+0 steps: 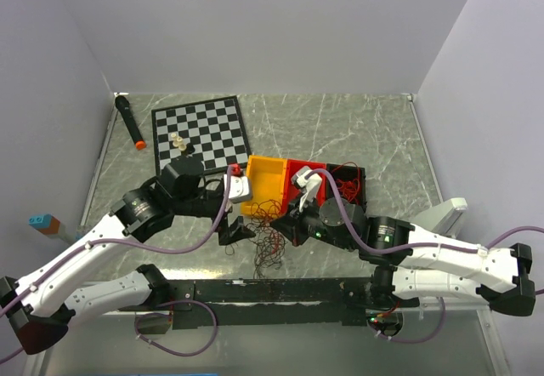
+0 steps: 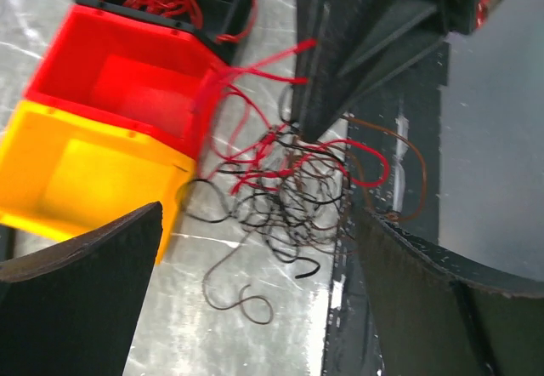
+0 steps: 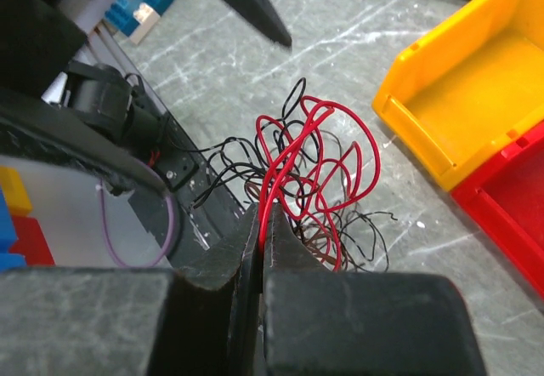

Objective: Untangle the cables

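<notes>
The cables are a hand-sized tangle of thin red, black and brown wires hanging above the marble table, just in front of the bins. My right gripper is shut on a red wire of the tangle and holds its loops up off the table; in the top view it sits at the tangle's right edge. My left gripper is open and empty at the tangle's left edge. In the left wrist view its wide-apart fingers frame the tangle, with the right gripper's dark fingers above.
A yellow bin, a red bin and a black bin holding more red wire stand in a row behind the tangle. A chessboard with pieces and a black marker lie at the back left. A black base rail runs along the near edge.
</notes>
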Action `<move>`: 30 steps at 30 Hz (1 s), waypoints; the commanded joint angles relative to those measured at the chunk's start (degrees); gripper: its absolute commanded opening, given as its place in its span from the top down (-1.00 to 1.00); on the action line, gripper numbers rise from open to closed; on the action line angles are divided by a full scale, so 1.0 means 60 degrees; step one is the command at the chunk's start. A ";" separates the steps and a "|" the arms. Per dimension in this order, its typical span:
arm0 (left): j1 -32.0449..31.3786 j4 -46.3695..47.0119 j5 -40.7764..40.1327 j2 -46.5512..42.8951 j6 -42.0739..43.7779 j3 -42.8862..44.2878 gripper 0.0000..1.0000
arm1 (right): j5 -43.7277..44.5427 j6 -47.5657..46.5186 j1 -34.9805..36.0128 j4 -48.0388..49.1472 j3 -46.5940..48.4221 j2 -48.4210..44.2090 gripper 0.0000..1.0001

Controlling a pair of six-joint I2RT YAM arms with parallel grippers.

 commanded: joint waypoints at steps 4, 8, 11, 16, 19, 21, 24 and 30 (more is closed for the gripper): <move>0.0016 0.0108 0.1150 -0.0105 0.0398 -0.0365 -0.99 | 0.0586 -0.0059 0.0328 0.1073 0.0542 0.0017 1.00; 0.0016 0.0341 0.0828 -0.0091 0.0486 -0.0424 -0.86 | 0.0426 0.0013 0.0402 0.1351 0.0630 0.0177 1.00; 0.0030 0.0415 0.0711 -0.0047 0.0632 -0.0292 -0.44 | 0.0338 0.0072 0.0519 0.1513 0.0659 0.0382 1.00; 0.0030 0.0358 -0.0270 -0.0266 0.1071 -0.0219 0.98 | 0.0454 0.0131 0.0578 0.1338 0.0601 0.0325 0.92; 0.0030 -0.0155 -0.0534 -0.0485 0.1511 -0.0145 0.99 | 0.0542 0.0116 0.0578 0.1162 0.0338 0.0032 0.48; 0.0030 -0.0418 -0.0710 -0.0661 0.1774 -0.0102 0.99 | 0.0659 0.0145 0.0578 0.0973 0.0133 -0.0217 0.18; 0.0030 -0.0785 -0.0915 -0.0881 0.2111 -0.0014 0.99 | 0.0893 0.0248 0.0578 0.0563 -0.0087 -0.0685 0.09; 0.0030 -0.0801 -0.0843 -0.1102 0.2200 0.0103 0.98 | 0.1275 0.0277 0.0563 0.0166 -0.0337 -0.1302 0.07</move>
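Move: The cable tangle hangs from the shut right fingers, its middle about 8 cm below both hands: some 3 cm right and 2 cm back of the open left gripper, and 1 cm left and 2 cm back of the right one. From the left gripper, the yellow bin is roughly 13 cm ahead and 2 cm right, the red bin 13 cm ahead and 12 cm right, both about 20 cm down. Bring the left gripper about 1 cm back and 1.5 cm down beside the right fingertips while the right hand carries the tangle some 2 cm left and up. Shut the left fingers on its upper strands, then open the right ones halfway to let go. Draw the left hand 2.5 cm left, rolling it about 10 degrees, as the right backs off 3 cm to the right and slightly up. ##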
